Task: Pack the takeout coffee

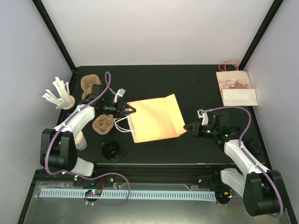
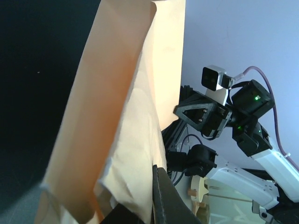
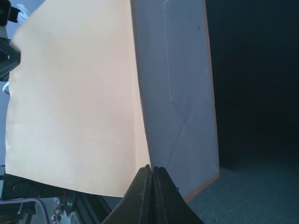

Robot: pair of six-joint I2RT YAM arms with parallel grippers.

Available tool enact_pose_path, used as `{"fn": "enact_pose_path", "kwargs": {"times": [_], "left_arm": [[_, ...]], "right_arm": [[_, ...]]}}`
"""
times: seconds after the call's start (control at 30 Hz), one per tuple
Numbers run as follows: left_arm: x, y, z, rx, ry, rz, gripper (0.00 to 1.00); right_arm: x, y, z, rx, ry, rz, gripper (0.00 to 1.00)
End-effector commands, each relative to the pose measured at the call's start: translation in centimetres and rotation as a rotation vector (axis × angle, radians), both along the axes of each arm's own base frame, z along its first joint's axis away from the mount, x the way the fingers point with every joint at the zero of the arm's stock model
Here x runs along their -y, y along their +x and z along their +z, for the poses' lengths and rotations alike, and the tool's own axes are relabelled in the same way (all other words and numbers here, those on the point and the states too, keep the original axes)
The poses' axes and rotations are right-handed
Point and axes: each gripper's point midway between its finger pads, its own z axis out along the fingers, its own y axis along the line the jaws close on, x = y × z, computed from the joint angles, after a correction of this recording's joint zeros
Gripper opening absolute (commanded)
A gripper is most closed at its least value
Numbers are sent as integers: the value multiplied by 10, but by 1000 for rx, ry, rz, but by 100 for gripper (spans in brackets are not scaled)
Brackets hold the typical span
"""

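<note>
A tan paper bag (image 1: 154, 119) is held up between my grippers over the middle of the black table, its white handles (image 1: 122, 126) pointing left. My left gripper (image 1: 130, 110) is shut on the bag's mouth edge; the left wrist view shows the paper (image 2: 117, 116) pinched between the fingertips (image 2: 156, 170). My right gripper (image 1: 187, 127) is shut on the folded bottom flap at the bag's right edge, and the right wrist view has the crease (image 3: 140, 116) running straight into the closed tips (image 3: 152, 169). A white paper cup (image 1: 80, 140) stands beside the left arm, and a black lid (image 1: 112, 150) lies near the front.
Two brown pulp cup carriers (image 1: 91, 83) (image 1: 103, 123) lie left of the bag. A holder of white sticks (image 1: 58, 95) stands at far left. A printed paper bag (image 1: 236, 87) lies at back right. Frame posts rise at the back corners.
</note>
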Motion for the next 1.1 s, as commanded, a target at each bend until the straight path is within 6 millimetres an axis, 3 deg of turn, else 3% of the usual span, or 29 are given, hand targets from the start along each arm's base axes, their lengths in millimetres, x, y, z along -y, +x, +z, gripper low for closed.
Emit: {"fn": "enact_pose_path", "kwargs": {"times": [0.0, 0.3, 0.47, 0.57, 0.6, 0.77, 0.9, 1.07], "left_arm": [[-7, 5, 1, 34, -9, 2, 2], [-13, 6, 5, 46, 5, 21, 2], [-6, 2, 12, 60, -7, 2, 2], [0, 1, 20, 62, -25, -7, 2], [2, 1, 25, 67, -34, -11, 2], [14, 0, 54, 108, -53, -21, 2], [19, -1, 83, 159, -65, -9, 4], [20, 1, 130, 256, -39, 24, 5]], "right_arm": [[3, 0, 5, -17, 70, -9, 1], [20, 7, -3, -49, 109, -99, 2], [15, 11, 14, -1, 146, -62, 19], [15, 14, 25, 42, 110, -41, 38], [15, 14, 28, 55, 94, -35, 45], [-1, 20, 52, 160, -147, -15, 63], [-13, 26, 73, 237, -296, -20, 66], [-26, 31, 92, 273, -279, 0, 67]]}}
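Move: Both hands hold the orange bag: its middle lies about 9 cm right, 3 cm back and 6 cm below the left hand, and 11 cm left and 3 cm ahead of the right hand, about level. From the left hand, the cup carrier's near part is about 13 cm left and 2 cm back, the black cup 10 cm left and 14 cm back, both some 15 cm down. The printed bag lies 21 cm right, 16 cm ahead of the right hand, 7 cm down. Right fingers open wide off the bag's base, rising about 10 cm; the left hand rises too, still shut. ##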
